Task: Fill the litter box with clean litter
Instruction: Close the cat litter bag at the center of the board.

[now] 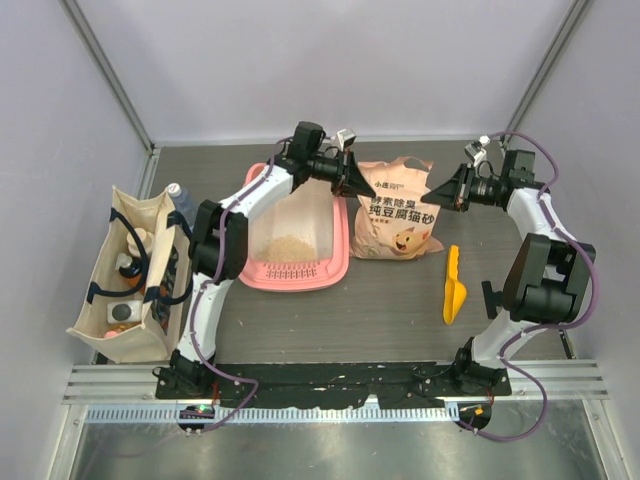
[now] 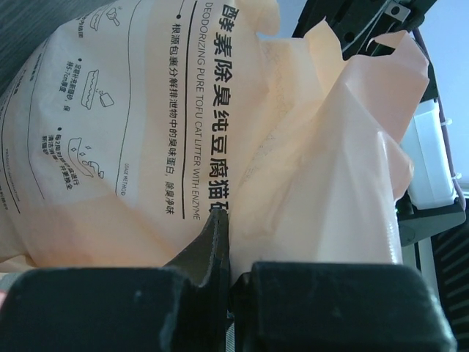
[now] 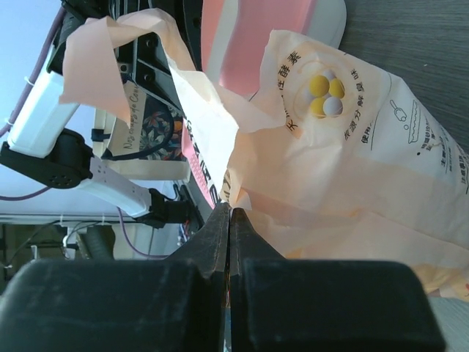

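The pink litter box (image 1: 300, 280) lies left of centre, and a small pile of tan clean litter (image 1: 290, 247) sits on its whitish floor. Beside it on the right is the peach litter bag (image 1: 398, 215) with the cartoon cat. My left gripper (image 1: 356, 187) is at the bag's upper left corner. It is shut, and the bag's film (image 2: 308, 169) is pinched at its tips (image 2: 223, 216). My right gripper (image 1: 428, 199) meets the bag's right edge. It is shut with the crumpled bag edge (image 3: 242, 169) at its tips (image 3: 231, 209). The box's pink wall (image 3: 271, 37) shows behind the bag.
A yellow-orange scoop (image 1: 453, 285) lies on the table right of the bag. A beige tote bag (image 1: 135, 265) holding several items stands at the far left. Grey walls close in the table at the back and sides.
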Available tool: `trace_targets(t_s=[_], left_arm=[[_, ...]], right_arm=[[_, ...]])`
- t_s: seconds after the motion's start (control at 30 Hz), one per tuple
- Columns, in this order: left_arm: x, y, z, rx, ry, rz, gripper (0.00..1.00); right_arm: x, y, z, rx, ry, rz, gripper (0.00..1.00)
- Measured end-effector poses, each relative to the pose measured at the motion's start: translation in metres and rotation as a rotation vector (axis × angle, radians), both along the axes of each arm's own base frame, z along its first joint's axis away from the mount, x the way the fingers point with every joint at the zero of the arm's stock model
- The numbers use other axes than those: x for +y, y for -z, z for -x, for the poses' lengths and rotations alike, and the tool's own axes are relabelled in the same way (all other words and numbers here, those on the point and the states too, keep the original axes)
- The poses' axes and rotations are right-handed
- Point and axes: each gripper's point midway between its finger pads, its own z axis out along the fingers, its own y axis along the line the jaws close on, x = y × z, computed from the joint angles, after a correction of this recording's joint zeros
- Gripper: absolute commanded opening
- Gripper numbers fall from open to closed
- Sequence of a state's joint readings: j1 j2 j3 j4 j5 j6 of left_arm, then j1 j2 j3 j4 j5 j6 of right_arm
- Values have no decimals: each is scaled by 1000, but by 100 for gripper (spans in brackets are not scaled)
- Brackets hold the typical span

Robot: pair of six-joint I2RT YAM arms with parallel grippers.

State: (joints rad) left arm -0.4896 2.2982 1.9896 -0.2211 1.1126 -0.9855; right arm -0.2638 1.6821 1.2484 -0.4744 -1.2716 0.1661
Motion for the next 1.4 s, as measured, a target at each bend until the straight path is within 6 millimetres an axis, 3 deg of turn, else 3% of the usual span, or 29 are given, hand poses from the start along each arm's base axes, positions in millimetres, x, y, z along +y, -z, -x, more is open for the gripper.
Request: trace_targets(t_s=[0.03, 0.13, 0.37, 0.47, 0.5, 0.57, 0.6, 0.63, 0.8, 0.93, 1.1, 1.23, 1.33, 1.4], left_arm=[[0, 0, 0, 4, -1, 3, 11], [0, -3, -2, 7, -7, 11, 24], [24, -22, -29, -40, -58, 53, 31], [23, -28, -32, -81, -57, 71, 46], [20, -30, -30, -95, -51, 79, 58], [13, -32, -27, -129, -36, 96, 72], [11, -32, -25, -145, -29, 104, 90], [9, -32, -24, -160, -25, 110, 99], [10, -16, -24, -218, -31, 115, 100], [25, -15, -36, -344, -107, 59, 100], [51, -50, -47, -711, -176, -55, 100], [68, -92, -26, -1013, -131, -92, 100], [58, -107, -16, -1138, -86, -75, 100], [42, -96, -12, -1152, -54, -76, 100]], right_arm=[[0, 0, -1, 11, -2, -5, 1], [0, 2, -4, 41, -2, -18, 1], [-4, 4, -9, 76, 10, -30, 1], [-5, 4, -12, 81, 16, -27, 1], [-6, 4, -13, 84, 18, -26, 1], [-6, 4, -14, 93, 24, -26, 1], [-6, 4, -14, 96, 25, -26, 1], [-6, 5, -14, 99, 28, -25, 1], [-6, 5, -14, 104, 30, -25, 1], [-6, 5, -14, 104, 29, -25, 1], [-6, 5, -14, 104, 29, -25, 2], [-6, 5, -14, 102, 29, -24, 1], [-6, 5, -14, 101, 29, -23, 1], [-6, 5, -14, 98, 29, -23, 1]])
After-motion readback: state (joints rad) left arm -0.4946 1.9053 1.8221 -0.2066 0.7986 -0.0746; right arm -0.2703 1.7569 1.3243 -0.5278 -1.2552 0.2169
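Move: My left fingers are already shut on the left edge of the cat litter bag's mouth; the bag's middle lies about 6 cm to their right, 3 cm back and some 10 cm below. From that hand the litter box is about 16 cm left, 4 cm back and 18 cm down. My right hand pinches the bag's other edge, the bag's middle 6 cm to its left, 2 cm back and 10 cm below; the yellow scoop lies roughly 15 cm back from it, 9 cm to its right and 19 cm below. I open my left fingers all the way and let go of the bag's left edge, first easing a few centimetres forward and left, then drawing up and left off the bag, about 10 cm higher in all, while the wrist rolls some 65 degrees about the line of the fingers. My right hand keeps its pinch on the other edge, shifting barely 1.5 cm forward and then staying put. ##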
